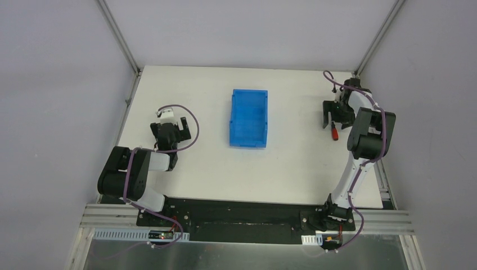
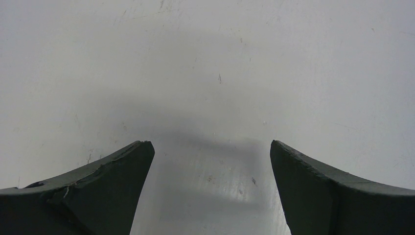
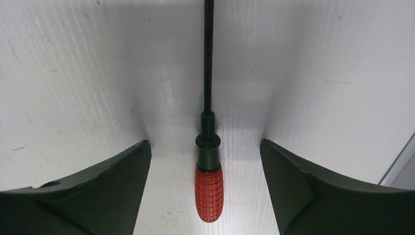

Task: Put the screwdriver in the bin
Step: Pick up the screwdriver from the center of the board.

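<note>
The screwdriver (image 3: 209,188), red ribbed handle and thin black shaft, lies flat on the white table at the far right (image 1: 334,134). My right gripper (image 3: 205,147) hangs low over it, open, one finger on each side of the handle with a clear gap to both. In the top view that gripper (image 1: 333,124) mostly covers the tool; only the red handle end shows. The bin (image 1: 248,117), translucent blue with low walls, stands at the table's middle, well left of the screwdriver. My left gripper (image 2: 210,149) is open over bare table, at the left (image 1: 169,128).
The table's right edge and a metal frame rail (image 3: 399,161) run close beside my right gripper. Grey enclosure walls stand on the left, right and back sides. The arm bases sit on the black strip (image 1: 236,216) at the near edge.
</note>
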### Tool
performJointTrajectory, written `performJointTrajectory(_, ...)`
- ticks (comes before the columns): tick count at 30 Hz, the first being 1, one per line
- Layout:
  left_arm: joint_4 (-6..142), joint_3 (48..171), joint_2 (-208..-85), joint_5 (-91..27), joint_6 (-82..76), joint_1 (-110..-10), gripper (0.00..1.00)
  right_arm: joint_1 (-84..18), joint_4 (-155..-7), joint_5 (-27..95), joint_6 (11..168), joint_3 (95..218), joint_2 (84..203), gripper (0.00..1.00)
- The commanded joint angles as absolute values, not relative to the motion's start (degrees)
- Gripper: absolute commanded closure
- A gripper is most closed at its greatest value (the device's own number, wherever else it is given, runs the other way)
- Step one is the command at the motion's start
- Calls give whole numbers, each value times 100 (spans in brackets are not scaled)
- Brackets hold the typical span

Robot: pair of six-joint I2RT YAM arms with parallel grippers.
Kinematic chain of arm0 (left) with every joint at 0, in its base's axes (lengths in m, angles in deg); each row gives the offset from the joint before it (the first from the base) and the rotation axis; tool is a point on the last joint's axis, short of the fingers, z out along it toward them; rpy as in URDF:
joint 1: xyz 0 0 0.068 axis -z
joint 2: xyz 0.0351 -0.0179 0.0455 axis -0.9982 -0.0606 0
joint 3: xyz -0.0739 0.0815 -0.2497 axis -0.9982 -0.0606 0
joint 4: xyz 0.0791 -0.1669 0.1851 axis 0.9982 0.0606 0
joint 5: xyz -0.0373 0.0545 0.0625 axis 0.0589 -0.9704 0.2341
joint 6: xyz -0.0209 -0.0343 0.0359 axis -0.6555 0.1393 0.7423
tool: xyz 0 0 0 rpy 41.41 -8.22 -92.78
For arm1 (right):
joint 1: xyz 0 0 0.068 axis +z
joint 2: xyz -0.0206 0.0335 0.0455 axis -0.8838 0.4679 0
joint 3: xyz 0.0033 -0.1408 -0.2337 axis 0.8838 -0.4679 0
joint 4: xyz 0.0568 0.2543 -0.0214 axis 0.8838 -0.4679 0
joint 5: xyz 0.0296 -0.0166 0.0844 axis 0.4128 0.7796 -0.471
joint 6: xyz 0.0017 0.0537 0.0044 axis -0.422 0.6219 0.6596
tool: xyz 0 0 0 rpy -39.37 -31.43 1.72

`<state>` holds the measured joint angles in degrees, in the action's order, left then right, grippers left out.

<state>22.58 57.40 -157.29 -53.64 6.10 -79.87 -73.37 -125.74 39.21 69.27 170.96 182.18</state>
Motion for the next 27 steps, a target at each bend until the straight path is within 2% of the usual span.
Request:
performJointTrajectory(1,2151,5820,-15725,-5438,575,-8011,1,-7414,-12538,3727,6837,16835,18524,16)
performJointTrajectory(4,2150,5817,-15724,-5438,575,-8015,1,-7414,-12544,3729,6816,16818,18532,26)
performJointTrajectory(7,2150,5817,-15722,-5442,575,-8011,1,-7414,-12544,3697,6793,16800,18523,42)
performJointTrajectory(12,2150,5818,-15725,-5438,575,-8013,1,-7413,-12635,3589,6705,16840,18510,75)
performJointTrajectory(18,2150,5816,-15725,-5438,575,-8019,1,-7408,-12874,3291,6635,17003,18449,100)
performJointTrajectory(27,2150,5816,-15724,-5439,575,-8011,1,-7405,-13123,3144,7014,17402,18095,100)
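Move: The screwdriver lies flat between the right hand's open fingers, shaft pointing forward, its middle only about 1 cm ahead of that hand, centred left to right and about 1 cm lower. The blue bin stands roughly 37 cm to the right hand's left and 4 cm farther out, its middle some 2 cm higher. From the idle left hand, the screwdriver is about 70 cm to the right, 2 cm back and 5 cm lower. The screwdriver's black collar, just ahead of the red grip, gets pinched between the right fingertips as they close from nearly wide open. The hand stays almost in place meanwhile, low over the board and pointing down; once shut, it eases about 1 cm left towards the bin, with barely any lift. ##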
